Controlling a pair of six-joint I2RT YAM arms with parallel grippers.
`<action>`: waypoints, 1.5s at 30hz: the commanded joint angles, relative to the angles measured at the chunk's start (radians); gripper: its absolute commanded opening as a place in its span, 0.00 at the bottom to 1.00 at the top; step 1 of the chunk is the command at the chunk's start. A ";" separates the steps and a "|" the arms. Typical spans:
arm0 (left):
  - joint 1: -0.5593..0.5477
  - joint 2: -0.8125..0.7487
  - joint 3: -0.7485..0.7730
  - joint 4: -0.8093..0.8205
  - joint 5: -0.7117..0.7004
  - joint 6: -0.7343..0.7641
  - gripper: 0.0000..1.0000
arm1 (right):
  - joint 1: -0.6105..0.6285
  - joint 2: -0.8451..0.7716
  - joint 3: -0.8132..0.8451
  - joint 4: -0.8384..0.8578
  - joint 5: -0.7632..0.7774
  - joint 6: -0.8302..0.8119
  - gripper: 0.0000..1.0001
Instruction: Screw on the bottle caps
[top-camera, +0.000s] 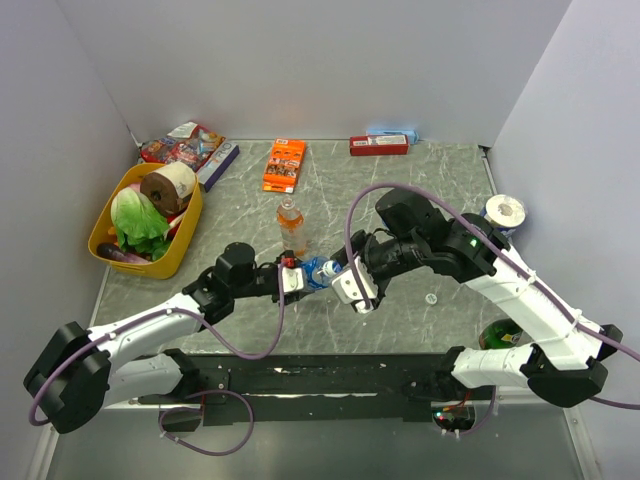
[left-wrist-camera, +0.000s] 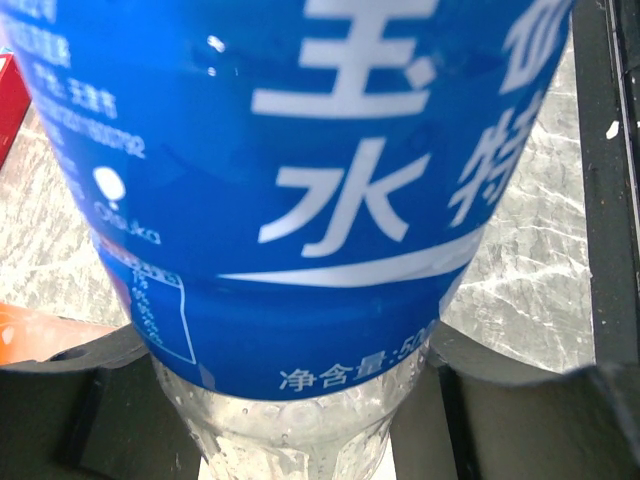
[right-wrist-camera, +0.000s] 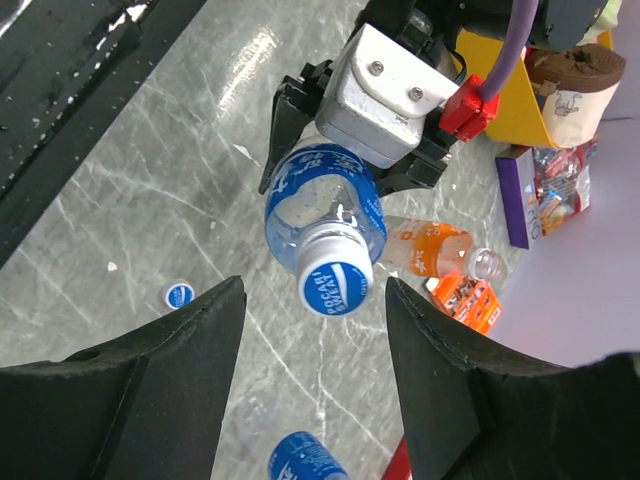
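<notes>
My left gripper (top-camera: 298, 276) is shut on a blue-labelled bottle (top-camera: 322, 270), held roughly upright, at a tilt, above the table. In the left wrist view the label (left-wrist-camera: 300, 180) fills the frame between the fingers (left-wrist-camera: 500, 400). A blue-and-white cap (right-wrist-camera: 336, 280) sits on this bottle's neck. My right gripper (right-wrist-camera: 314, 288) is open, its fingers either side of the cap and a little short of it. An orange-liquid bottle (top-camera: 291, 225) stands uncapped behind. A loose blue cap (top-camera: 431, 297) lies on the table. A second blue-labelled bottle (right-wrist-camera: 300, 460) shows at the bottom edge.
A yellow basket (top-camera: 112, 205) with lettuce and a roll stands at the left. Snack packs (top-camera: 190, 148), a flat orange box (top-camera: 285, 165) and a red box (top-camera: 378, 145) lie along the back wall. A green object (top-camera: 497, 335) sits by the right arm's base.
</notes>
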 joint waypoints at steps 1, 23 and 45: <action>0.004 0.003 0.049 0.007 0.051 0.046 0.01 | 0.009 0.002 0.031 0.030 0.003 -0.034 0.64; 0.001 0.025 0.059 0.082 -0.040 0.037 0.01 | 0.009 0.077 0.076 0.006 0.009 0.061 0.26; -0.102 0.125 0.174 0.271 -0.820 -0.314 0.01 | -0.151 0.551 0.513 -0.058 -0.037 1.255 0.14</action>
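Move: The held bottle's white cap sits almost between the right hand's open fingers, about 1 cm ahead, 1 cm left and 1 cm below. From the left hand, which still grips the body, the cap is roughly 7 cm right, level fore and aft, and 12 cm up. The orange-label bottle stands some 18 cm ahead of the right hand and 10 cm left; the standing blue bottle about 23 cm ahead and 16 cm right; both roughly 18 cm lower. Right fingers pinch the cap, then swing forward 13 cm, turning clockwise; left carries the bottle forward 10 cm, counter-clockwise. ##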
